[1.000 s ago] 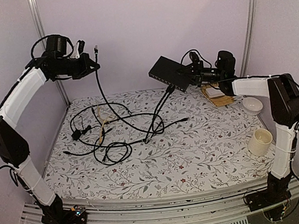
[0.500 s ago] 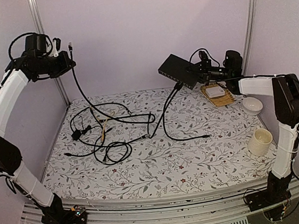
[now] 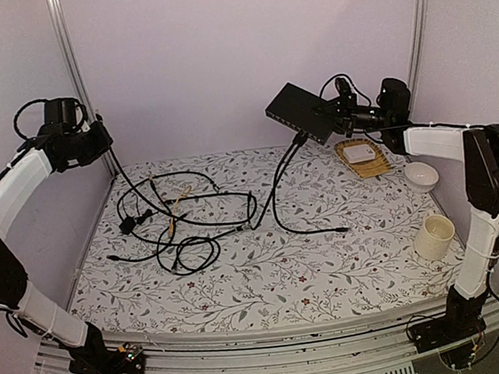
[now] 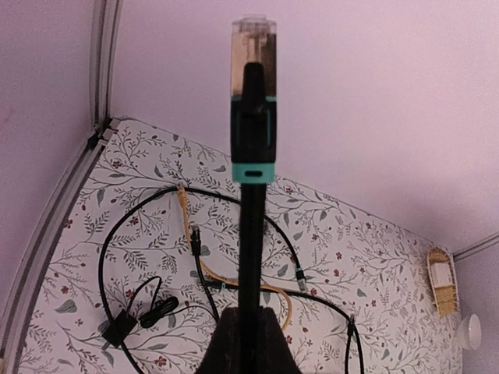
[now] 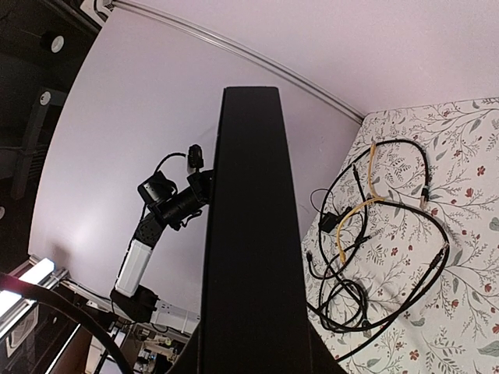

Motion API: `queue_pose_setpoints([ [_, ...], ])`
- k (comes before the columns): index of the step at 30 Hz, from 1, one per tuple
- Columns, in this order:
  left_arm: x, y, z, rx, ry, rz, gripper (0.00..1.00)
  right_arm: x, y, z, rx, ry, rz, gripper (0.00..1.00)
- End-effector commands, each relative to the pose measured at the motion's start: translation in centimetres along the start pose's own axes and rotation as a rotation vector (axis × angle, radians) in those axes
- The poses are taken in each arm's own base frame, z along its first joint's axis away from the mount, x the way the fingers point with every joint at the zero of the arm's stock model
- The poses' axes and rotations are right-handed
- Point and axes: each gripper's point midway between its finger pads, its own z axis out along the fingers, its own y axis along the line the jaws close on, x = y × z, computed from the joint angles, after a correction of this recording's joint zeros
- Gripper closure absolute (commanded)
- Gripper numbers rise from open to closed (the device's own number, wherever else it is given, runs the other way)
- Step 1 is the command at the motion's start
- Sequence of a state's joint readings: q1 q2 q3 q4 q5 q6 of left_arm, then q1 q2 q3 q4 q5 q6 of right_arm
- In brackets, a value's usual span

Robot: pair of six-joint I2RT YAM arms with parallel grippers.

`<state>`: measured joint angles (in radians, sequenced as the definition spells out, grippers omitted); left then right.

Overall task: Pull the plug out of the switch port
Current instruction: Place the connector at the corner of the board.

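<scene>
My right gripper (image 3: 331,118) is shut on the switch (image 3: 299,112), a flat black box held tilted in the air at the back right. In the right wrist view the switch (image 5: 249,234) fills the middle as a dark slab between my right gripper's jaws (image 5: 249,354). A black cable (image 3: 277,180) still hangs from its port edge to the table. My left gripper (image 3: 99,136) is high at the far left, shut on a black cable (image 4: 251,249). That cable's clear plug (image 4: 254,39) with a teal boot stands free above the jaws of my left gripper (image 4: 248,315), far from the switch.
A tangle of black cables (image 3: 182,225) and a yellow cable (image 4: 187,226) lie on the floral table's left half. At the right stand a woven tray (image 3: 365,168) with a small white box (image 3: 360,152), a white bowl (image 3: 422,175) and a cream cup (image 3: 434,237). Walls and frame posts close in behind.
My left gripper has swung left and down with the plug, dragging its cable across the table. My right gripper has carried the switch a little up and to the right.
</scene>
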<state>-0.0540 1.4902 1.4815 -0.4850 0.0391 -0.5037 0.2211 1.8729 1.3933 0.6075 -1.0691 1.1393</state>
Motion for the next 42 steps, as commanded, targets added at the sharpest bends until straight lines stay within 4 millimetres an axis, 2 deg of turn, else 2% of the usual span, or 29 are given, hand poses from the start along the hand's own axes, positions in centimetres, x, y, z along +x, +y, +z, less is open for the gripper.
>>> queue_pose_setpoints([
  [1, -1.1, 1.9, 0.6, 0.001, -0.075, -0.079, 1.00, -0.8, 4.9, -0.8, -0.057, -0.018, -0.127, 0.98],
  [5, 0.9, 2.5, 2.2, 0.036, -0.044, -0.126, 1.00, 0.2, 4.8, -0.9, -0.056, 0.011, -0.113, 0.98],
  [12, 0.6, -0.7, 3.9, 0.238, -0.027, -0.207, 1.00, 3.4, 3.7, -0.4, -0.046, 0.086, -0.074, 0.98],
  [19, 0.4, -4.4, 6.2, 0.373, 0.023, -0.270, 1.00, 6.5, 4.0, 1.2, -0.063, 0.185, -0.066, 0.98],
  [24, 1.2, -5.7, 8.0, 0.406, 0.047, -0.317, 1.00, 7.8, 3.7, 1.6, -0.058, 0.217, -0.059, 0.98],
  [27, 0.7, -5.8, 8.3, 0.414, 0.022, -0.357, 1.00, 8.1, 3.8, 1.3, -0.041, 0.208, -0.052, 0.98],
  [30, 0.2, -5.0, 8.2, 0.362, 0.000, -0.352, 1.00, 7.3, 4.0, 0.6, -0.009, 0.175, -0.066, 0.98],
  [33, 0.7, -3.0, 7.9, 0.295, -0.005, -0.330, 1.00, 5.9, 4.3, -0.7, 0.015, 0.126, -0.088, 0.98],
  [37, 3.3, 0.8, 7.7, 0.202, 0.029, -0.340, 0.99, 4.1, 4.7, -2.0, 0.030, 0.086, -0.109, 0.98],
  [40, 6.0, 3.6, 8.1, 0.125, 0.075, -0.336, 0.96, 3.2, 5.2, -2.0, 0.027, 0.079, -0.124, 0.98],
  [42, 7.4, 5.0, 8.5, 0.075, 0.108, -0.321, 0.90, 2.7, 5.4, -1.8, 0.022, 0.078, -0.135, 0.98],
])
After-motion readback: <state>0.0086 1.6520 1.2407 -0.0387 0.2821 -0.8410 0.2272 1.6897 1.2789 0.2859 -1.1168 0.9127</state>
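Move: The left hand holds the pulled plug high over the table; the far-left table corner lies roughly 30 cm ahead, 13 cm to its left and 32 cm below. On the table, the small adapter is almost beneath that hand, about 4 cm left and 3 cm back, and the yellow cable lies about 14 cm right and 3 cm ahead. From the right hand, which holds the switch, that corner is about 33 cm ahead and 77 cm left. Still gripping the plug, the left hand brings it down about 9 cm in all and some 5 cm forward towards the far-left table corner: it sinks first, swings forward and right while rolling its left side down some 25 degrees, then sinks again, easing back and left. Meanwhile the right hand keeps hold of the switch, draws it back, left and slightly down, then turns forward, right and up, ending about 5 cm back. ##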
